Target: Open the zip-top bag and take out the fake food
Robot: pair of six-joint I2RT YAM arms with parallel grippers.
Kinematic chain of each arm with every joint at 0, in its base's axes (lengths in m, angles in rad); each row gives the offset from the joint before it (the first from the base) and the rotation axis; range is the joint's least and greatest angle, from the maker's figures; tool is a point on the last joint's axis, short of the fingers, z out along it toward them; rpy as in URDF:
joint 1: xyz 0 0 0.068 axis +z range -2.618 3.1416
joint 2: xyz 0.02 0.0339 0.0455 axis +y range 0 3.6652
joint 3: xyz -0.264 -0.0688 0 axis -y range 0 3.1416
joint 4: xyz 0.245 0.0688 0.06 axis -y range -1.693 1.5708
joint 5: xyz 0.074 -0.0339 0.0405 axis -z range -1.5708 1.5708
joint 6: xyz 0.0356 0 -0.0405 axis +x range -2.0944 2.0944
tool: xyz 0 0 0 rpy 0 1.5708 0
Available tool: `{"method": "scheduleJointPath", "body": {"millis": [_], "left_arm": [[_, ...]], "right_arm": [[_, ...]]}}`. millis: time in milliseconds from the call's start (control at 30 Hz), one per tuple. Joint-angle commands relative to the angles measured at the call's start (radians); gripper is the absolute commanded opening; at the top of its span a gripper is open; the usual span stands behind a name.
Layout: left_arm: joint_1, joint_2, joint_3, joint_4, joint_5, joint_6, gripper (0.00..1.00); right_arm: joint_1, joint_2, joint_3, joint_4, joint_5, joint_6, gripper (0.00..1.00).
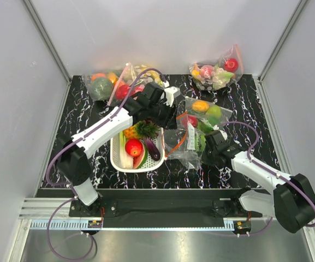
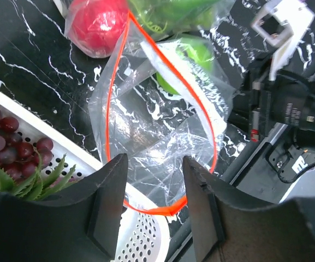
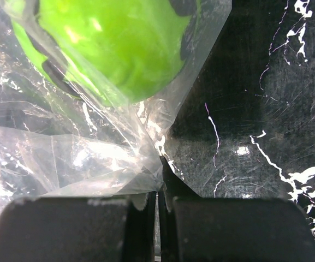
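The zip-top bag [image 1: 183, 143] lies right of the white basket [image 1: 116, 158], its orange-red zip strip [image 2: 109, 117] spread in an open loop. A green round fruit [image 3: 119, 43] sits inside at the far end. My right gripper [image 3: 158, 191] is shut on a corner of the bag's clear plastic, low on the table [image 1: 209, 148]. My left gripper [image 2: 154, 164] hangs open above the bag's mouth, nothing between its fingers; it hovers by the basket's right rim [image 1: 167, 115]. The pineapple [image 1: 137, 130] and a red round fruit [image 1: 134, 147] lie in the basket.
The basket also holds a leek, a watermelon slice, an eggplant [image 1: 152, 148] and grapes [image 2: 4, 142]. Other filled bags lie at the back left [image 1: 100, 84], back right [image 1: 217, 71], and behind the zip-top bag [image 1: 206, 112]. White walls enclose the table.
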Motion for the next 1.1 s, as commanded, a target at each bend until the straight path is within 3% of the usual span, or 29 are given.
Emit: {"method": "scheduleJointPath", "body": {"millis": [0, 467, 533, 633, 667, 700, 800, 933, 1067], "left_arm": [[-0.005, 0.047, -0.001, 0.033, 0.002, 0.007, 0.49], [-0.053, 0.179, -0.009, 0.137, 0.037, -0.022, 0.49], [-0.052, 0.194, -0.01, 0.146, 0.038, -0.025, 0.48], [-0.053, 0.217, -0.016, 0.16, 0.034, -0.021, 0.48], [-0.052, 0.222, -0.016, 0.162, 0.034, -0.019, 0.48], [-0.053, 0.225, -0.019, 0.165, 0.032, -0.019, 0.48], [-0.052, 0.236, -0.032, 0.172, 0.031, -0.02, 0.48], [-0.052, 0.243, -0.047, 0.186, 0.037, -0.025, 0.48], [-0.052, 0.239, -0.061, 0.194, 0.044, -0.028, 0.48]], "right_arm": [[-0.005, -0.031, 0.006, -0.003, 0.018, 0.01, 0.0], [-0.002, -0.075, 0.02, -0.061, 0.018, 0.011, 0.0], [-0.004, -0.091, 0.053, -0.098, 0.018, -0.006, 0.06], [-0.004, -0.173, 0.096, -0.216, 0.042, -0.022, 0.31], [-0.004, -0.195, 0.107, -0.242, 0.05, -0.026, 0.31], [-0.005, -0.215, 0.122, -0.268, 0.06, -0.027, 0.4], [-0.005, -0.29, 0.185, -0.351, 0.1, -0.027, 0.52], [-0.008, -0.328, 0.263, -0.379, 0.157, -0.026, 0.59], [-0.071, -0.281, 0.25, -0.28, 0.145, -0.039, 0.6]]}}
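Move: The striped green melon left in the bag lies some 13 cm right, 3 cm back and 17 cm below the left hand; the open orange-rimmed mouth is only 4 cm right, 1 cm back and 12 cm below. From that hand, the tray's eggplant is about 6 cm left, 7 cm back, the bagged tomato 9 cm right, 7 cm ahead. From the right hand the melon is roughly 7 cm ahead, 3 cm left, about level. Into the bag's open mouth the left fingers go, held half open and steady, sinking about 11 cm and edging 3 or 4 cm right between the orange rims. The bag's near corner, still pinched at first, is let go by the right hand, which opens to over half and then rises some 13 cm, drifting slightly right and tipping its fingers about 15 degrees outward. ##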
